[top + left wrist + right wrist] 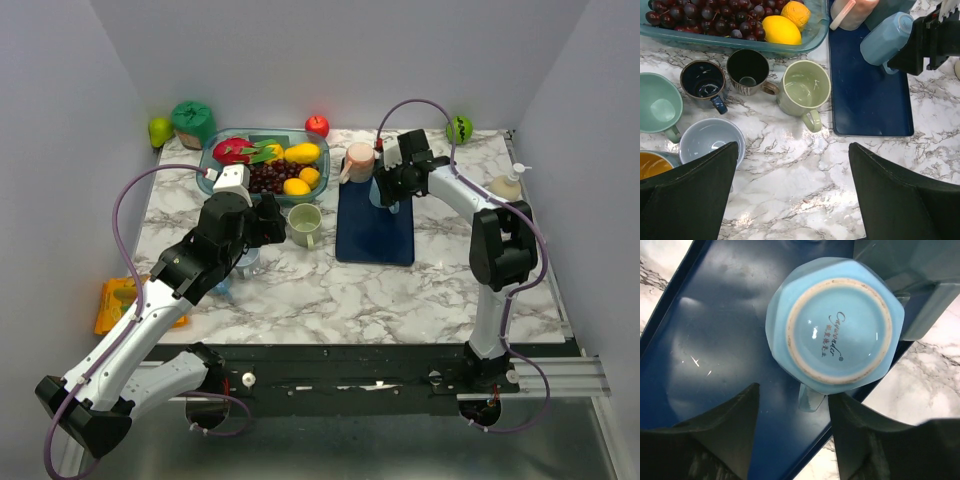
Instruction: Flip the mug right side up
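Observation:
A light blue faceted mug [835, 330] stands mouth down on the dark blue tray [715, 340], its printed base facing my right wrist camera. Its handle [810, 397] points toward me and lies between the fingers of my right gripper [792, 412]. That gripper is open, with a gap left of the handle and the right finger close beside it. In the left wrist view the same mug [886, 39] shows at the tray's far end, next to the right gripper's black body. My left gripper [792, 185] hangs wide open over bare marble, holding nothing.
Upright mugs crowd the left: green [805, 87], dark striped [747, 70], navy [704, 80], teal [657, 102], pale blue [710, 140]. A fruit tray [215, 160] sits behind them. A pink cup [358, 160] stands at the blue tray's far left, a soap dispenser [507, 185] at right.

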You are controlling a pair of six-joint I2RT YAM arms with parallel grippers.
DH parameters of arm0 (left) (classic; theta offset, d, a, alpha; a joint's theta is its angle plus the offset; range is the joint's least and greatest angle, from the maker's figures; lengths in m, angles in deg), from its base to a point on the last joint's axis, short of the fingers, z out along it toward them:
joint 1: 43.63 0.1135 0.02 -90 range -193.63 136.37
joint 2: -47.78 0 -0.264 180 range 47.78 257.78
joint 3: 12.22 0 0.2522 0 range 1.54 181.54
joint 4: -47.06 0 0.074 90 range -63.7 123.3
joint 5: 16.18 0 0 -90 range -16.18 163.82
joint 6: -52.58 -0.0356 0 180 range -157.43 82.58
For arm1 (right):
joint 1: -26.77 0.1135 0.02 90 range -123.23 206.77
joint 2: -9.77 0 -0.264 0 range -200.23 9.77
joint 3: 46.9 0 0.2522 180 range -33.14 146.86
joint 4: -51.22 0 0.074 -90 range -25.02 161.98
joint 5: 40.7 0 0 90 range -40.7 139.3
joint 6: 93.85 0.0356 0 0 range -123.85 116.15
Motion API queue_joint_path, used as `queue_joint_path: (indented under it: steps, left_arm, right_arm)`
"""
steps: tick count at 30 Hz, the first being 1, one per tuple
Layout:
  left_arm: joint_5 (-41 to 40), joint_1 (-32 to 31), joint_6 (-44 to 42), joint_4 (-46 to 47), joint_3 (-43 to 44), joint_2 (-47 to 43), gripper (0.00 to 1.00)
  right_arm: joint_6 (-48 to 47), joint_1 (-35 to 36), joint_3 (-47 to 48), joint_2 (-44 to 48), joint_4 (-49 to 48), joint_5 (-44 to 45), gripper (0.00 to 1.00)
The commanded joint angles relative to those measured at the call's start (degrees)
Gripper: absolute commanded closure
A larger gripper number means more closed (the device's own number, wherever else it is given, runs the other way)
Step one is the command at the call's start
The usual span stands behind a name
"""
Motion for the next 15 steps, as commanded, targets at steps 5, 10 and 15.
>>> queue_joint_path:
  steps: [5, 10, 15]
  left_arm:
    - [1.7, 0.6, 0.5, 1.4, 0.3, -0.2, 0.01]
    - [1.6, 0.7, 0.4, 1.1, 0.3, -0.3, 0.01]
    - [1.4, 1.0, 0.4, 1.1, 0.4, -0.7, 0.01]
  right_arm:
    - [5.1, 0.0, 2.3, -2.6, -2.4, 7.4, 0.48]
    - [5.8, 0.0, 3.3, -4.3, -2.3, 8.8, 0.51]
    - [6.4, 0.0, 4.2, -4.8, -2.3, 10.6, 0.68]
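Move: The upside-down light blue mug has its middle about 5 cm ahead of my right hand, 2 cm to the left and a couple of centimetres lower, and its handle points back at my fingers. Beyond it, the grey-green mug stands some 14 cm straight ahead of this hand; the pink mug is about 12 cm ahead and 8 cm left. From my left hand the blue mug lies roughly 24 cm ahead, 27 cm right and 20 cm below. Around the blue mug's handle, I keep closing my part-shut right fingers, from about two thirds open to two fifths, while easing that hand some 3 cm forward, right and down towards the mug; the sinking comes mainly in the second half. My wrist turns about 10 degrees clockwise; the fingertips end up either side of the handle. ##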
